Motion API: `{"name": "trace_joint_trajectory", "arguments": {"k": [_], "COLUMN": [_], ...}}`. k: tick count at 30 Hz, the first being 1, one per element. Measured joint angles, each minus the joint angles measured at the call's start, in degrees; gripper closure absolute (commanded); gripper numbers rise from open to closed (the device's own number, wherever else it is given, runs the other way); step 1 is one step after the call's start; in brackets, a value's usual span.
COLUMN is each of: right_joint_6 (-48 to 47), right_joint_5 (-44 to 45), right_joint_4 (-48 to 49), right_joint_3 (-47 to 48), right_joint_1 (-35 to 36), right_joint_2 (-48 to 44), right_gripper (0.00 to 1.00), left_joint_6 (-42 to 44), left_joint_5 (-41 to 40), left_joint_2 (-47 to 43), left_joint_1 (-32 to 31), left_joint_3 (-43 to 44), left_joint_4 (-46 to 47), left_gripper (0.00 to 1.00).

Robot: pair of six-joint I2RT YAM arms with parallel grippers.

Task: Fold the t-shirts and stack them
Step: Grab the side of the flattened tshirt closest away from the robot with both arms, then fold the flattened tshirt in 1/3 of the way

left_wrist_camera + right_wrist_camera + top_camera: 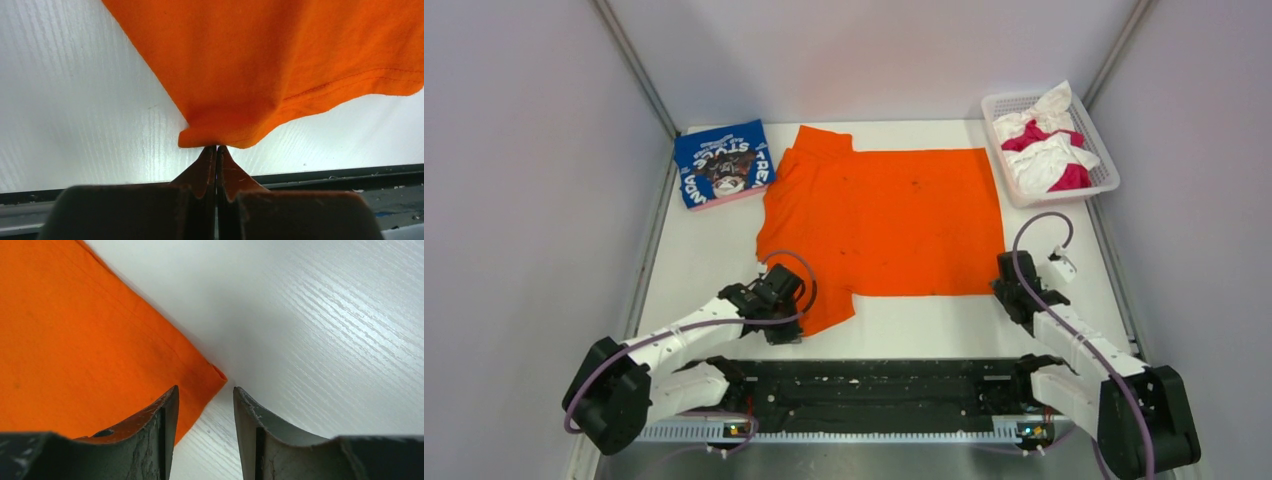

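A bright orange t-shirt lies spread flat in the middle of the white table. My left gripper sits at its near-left sleeve. In the left wrist view its fingertips are shut on the sleeve's hem, which puckers where they pinch it. My right gripper is at the shirt's near-right corner. In the right wrist view it stands open, its fingers on either side of that corner. A folded blue t-shirt with white lettering lies at the back left.
A white lattice basket at the back right holds crumpled white and magenta shirts. A black rail runs along the table's near edge between the arm bases. Grey walls close in on both sides.
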Motion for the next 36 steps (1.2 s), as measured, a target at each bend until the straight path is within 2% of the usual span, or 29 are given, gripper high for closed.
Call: {"name": "trace_joint_trajectory", "arguments": {"k": [3, 14, 17, 21, 27, 29, 31, 33, 36], "right_joint_6": [0.5, 1.1, 1.7, 1.7, 2.8, 3.1, 3.0, 2.8, 2.0], "right_joint_5": [0.4, 1.6, 1.3, -0.2, -2.4, -2.6, -2.8, -2.9, -3.1], "right_joint_4": [1.3, 4.8, 5.0, -0.8, -9.6, -11.1, -12.1, -12.2, -12.0], "right_joint_3": [-0.2, -1.2, -2.5, -3.0, -5.0, -6.0, -6.1, -6.1, -6.0], "right_joint_1": [0.0, 0.0, 0.0, 0.0, 0.0, 0.0, 0.0, 0.0, 0.0], "right_joint_2": [1.7, 3.7, 1.6, -3.6, -16.7, -19.6, -19.7, -19.0, -16.9], "right_gripper": [0.62, 1.0, 1.0, 1.0, 1.0, 1.0, 1.0, 1.0, 1.0], "left_joint_6": [-0.1, -4.4, -7.3, -10.6, -15.1, -15.9, -15.8, -15.6, -15.4], "left_joint_5": [1.2, 4.8, 7.3, 8.0, 9.0, 8.5, 7.2, 4.9, -1.0], "left_joint_2": [-0.3, -6.8, -10.7, -16.5, -25.8, -27.6, -27.8, -27.1, -24.4], "left_joint_1": [0.0, -0.3, -1.1, -2.5, -4.1, -4.3, -4.4, -4.4, -4.4], "left_joint_3": [0.0, -4.2, -6.9, -9.0, -10.8, -11.0, -10.8, -9.3, -4.1], "left_joint_4": [0.2, -0.8, -0.9, -3.9, -7.7, -8.3, -8.4, -9.7, -11.1], "left_gripper": [1.0, 1.0, 1.0, 1.0, 1.0, 0.76, 0.57, 0.48, 0.44]}}
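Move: The sleeve's outer corner on my left is right at my shut left fingertips, with the near table edge about 6 cm straight back and the sleeve's other hem corner some 14 cm to the right and 5 cm farther out. My half-open right fingers straddle the t-shirt's near right corner, only about 1 cm below them. The table edge lies some 16 cm behind that hand; the laundry basket is roughly 36 cm ahead and 12 cm to its right. I sink my right hand about 1 cm, shut its fingers on the t-shirt's near right corner, then drag that corner straight back, some 5 cm, low over the table. My left hand, at first on the sleeve corner, draws back about 6 cm with its left side dipping some 15 degrees, then lets go, opening halfway while rising 3 cm and coming 3 cm forward again. ##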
